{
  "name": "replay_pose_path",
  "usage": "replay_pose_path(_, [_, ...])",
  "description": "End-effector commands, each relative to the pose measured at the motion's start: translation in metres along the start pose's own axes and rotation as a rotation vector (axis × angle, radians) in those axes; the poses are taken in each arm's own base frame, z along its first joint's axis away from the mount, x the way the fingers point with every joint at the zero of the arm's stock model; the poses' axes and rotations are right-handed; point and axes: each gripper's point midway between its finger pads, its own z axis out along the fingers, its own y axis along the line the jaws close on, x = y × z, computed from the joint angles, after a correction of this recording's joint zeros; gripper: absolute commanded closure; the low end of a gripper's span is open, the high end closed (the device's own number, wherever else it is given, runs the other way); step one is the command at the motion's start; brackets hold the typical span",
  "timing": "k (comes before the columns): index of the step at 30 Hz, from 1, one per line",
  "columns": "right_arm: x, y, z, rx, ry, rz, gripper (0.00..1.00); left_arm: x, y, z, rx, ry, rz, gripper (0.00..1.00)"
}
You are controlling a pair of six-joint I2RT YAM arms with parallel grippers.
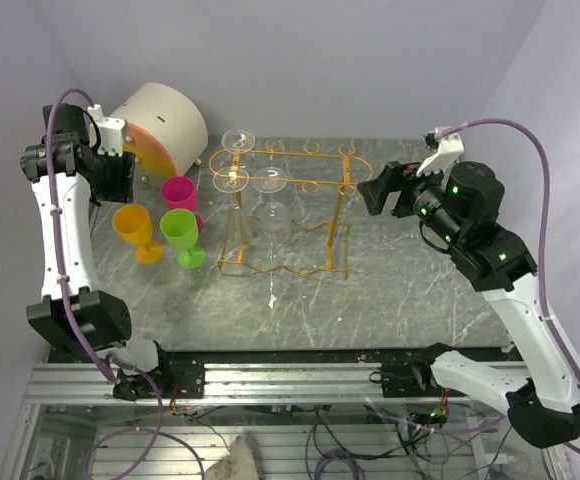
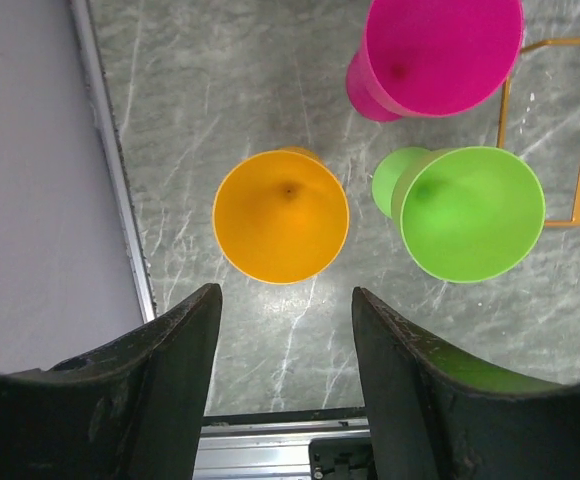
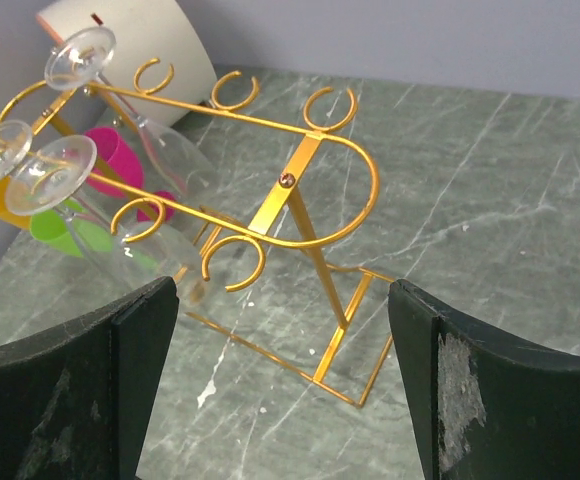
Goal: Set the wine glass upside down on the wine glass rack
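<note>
The gold wire wine glass rack (image 1: 315, 185) stands mid-table. Three clear wine glasses hang upside down from its left hooks: one at the back (image 1: 238, 140) and two in front (image 1: 232, 181) (image 1: 270, 181). In the right wrist view the rack (image 3: 300, 170) and the glass feet (image 3: 78, 55) (image 3: 50, 175) lie ahead of my open, empty right gripper (image 3: 282, 290). My right gripper (image 1: 378, 190) hovers just right of the rack. My left gripper (image 2: 285, 300) is open and empty, high above an upright orange stemmed cup (image 2: 281, 215). In the top view that gripper (image 1: 118, 178) is at the far left.
A pink stemmed cup (image 1: 179, 192) and a green one (image 1: 179, 228) stand upright next to the orange cup (image 1: 130, 222), left of the rack. A beige drum-shaped box (image 1: 165, 120) lies at the back left. The table's left rail (image 2: 110, 160) runs close beside the cups.
</note>
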Motion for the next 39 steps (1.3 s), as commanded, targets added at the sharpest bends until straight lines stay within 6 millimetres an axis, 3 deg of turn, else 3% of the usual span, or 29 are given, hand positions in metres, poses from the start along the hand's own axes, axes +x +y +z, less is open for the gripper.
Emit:
replay_pose_path(1, [0.006, 0.006, 0.003, -0.043, 0.014, -0.012, 0.14, 0.004, 0.004, 0.009, 0.042, 0.019, -0.003, 0.35])
replay_pose_path(5, [0.010, 0.011, 0.008, -0.080, 0.012, -0.015, 0.14, 0.016, 0.025, 0.048, -0.015, 0.074, -0.061, 0.38])
replay_pose_path(9, [0.020, 0.008, 0.016, -0.075, 0.030, -0.036, 0.14, 0.029, 0.042, 0.071, -0.096, 0.125, -0.070, 0.42])
replay_pose_path(13, [0.028, 0.010, 0.021, -0.096, 0.039, -0.042, 0.14, 0.038, 0.048, 0.095, -0.109, 0.149, -0.071, 0.45])
replay_pose_path(22, [0.034, 0.006, 0.018, -0.083, 0.041, -0.048, 0.13, 0.049, 0.051, 0.116, -0.112, 0.193, -0.079, 0.60])
replay_pose_path(28, [0.034, 0.005, 0.019, -0.079, 0.040, -0.049, 0.13, 0.052, 0.047, 0.115, -0.101, 0.191, -0.079, 0.70])
replay_pose_path(33, [0.035, 0.003, 0.021, -0.069, 0.045, -0.051, 0.13, 0.051, 0.039, 0.105, -0.060, 0.188, -0.072, 0.93])
replay_pose_path(36, [0.030, 0.005, 0.019, -0.076, 0.037, -0.056, 0.13, 0.039, 0.031, 0.077, -0.030, 0.154, -0.059, 0.93])
replay_pose_path(39, [0.020, 0.009, 0.014, -0.090, 0.018, -0.057, 0.13, 0.016, 0.027, 0.031, -0.044, 0.054, -0.038, 0.93])
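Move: The orange goblet stands almost under the left hand, about 1 cm ahead and 1 cm to its left, its middle some 17 cm below. At the same depth the green goblet stands 9 cm to that hand's right and level with it, the magenta one also 9 cm right but 7 cm ahead. From the right hand the orange goblet lies roughly 47 cm left, 5 cm ahead and 28 cm lower. The left hand drops about 12 cm to the orange goblet, drifting some 5 cm left and 3 cm forward while its fingers tip about 12 degrees steeper, then nearly halts and shuts them from wide open, pinching the left side of the bowl at the rim, and starts back up by almost 2 cm. The empty right hand, fingers still wide open beside the rack, sinks about 4 cm, edges 2 cm left and then waits. ##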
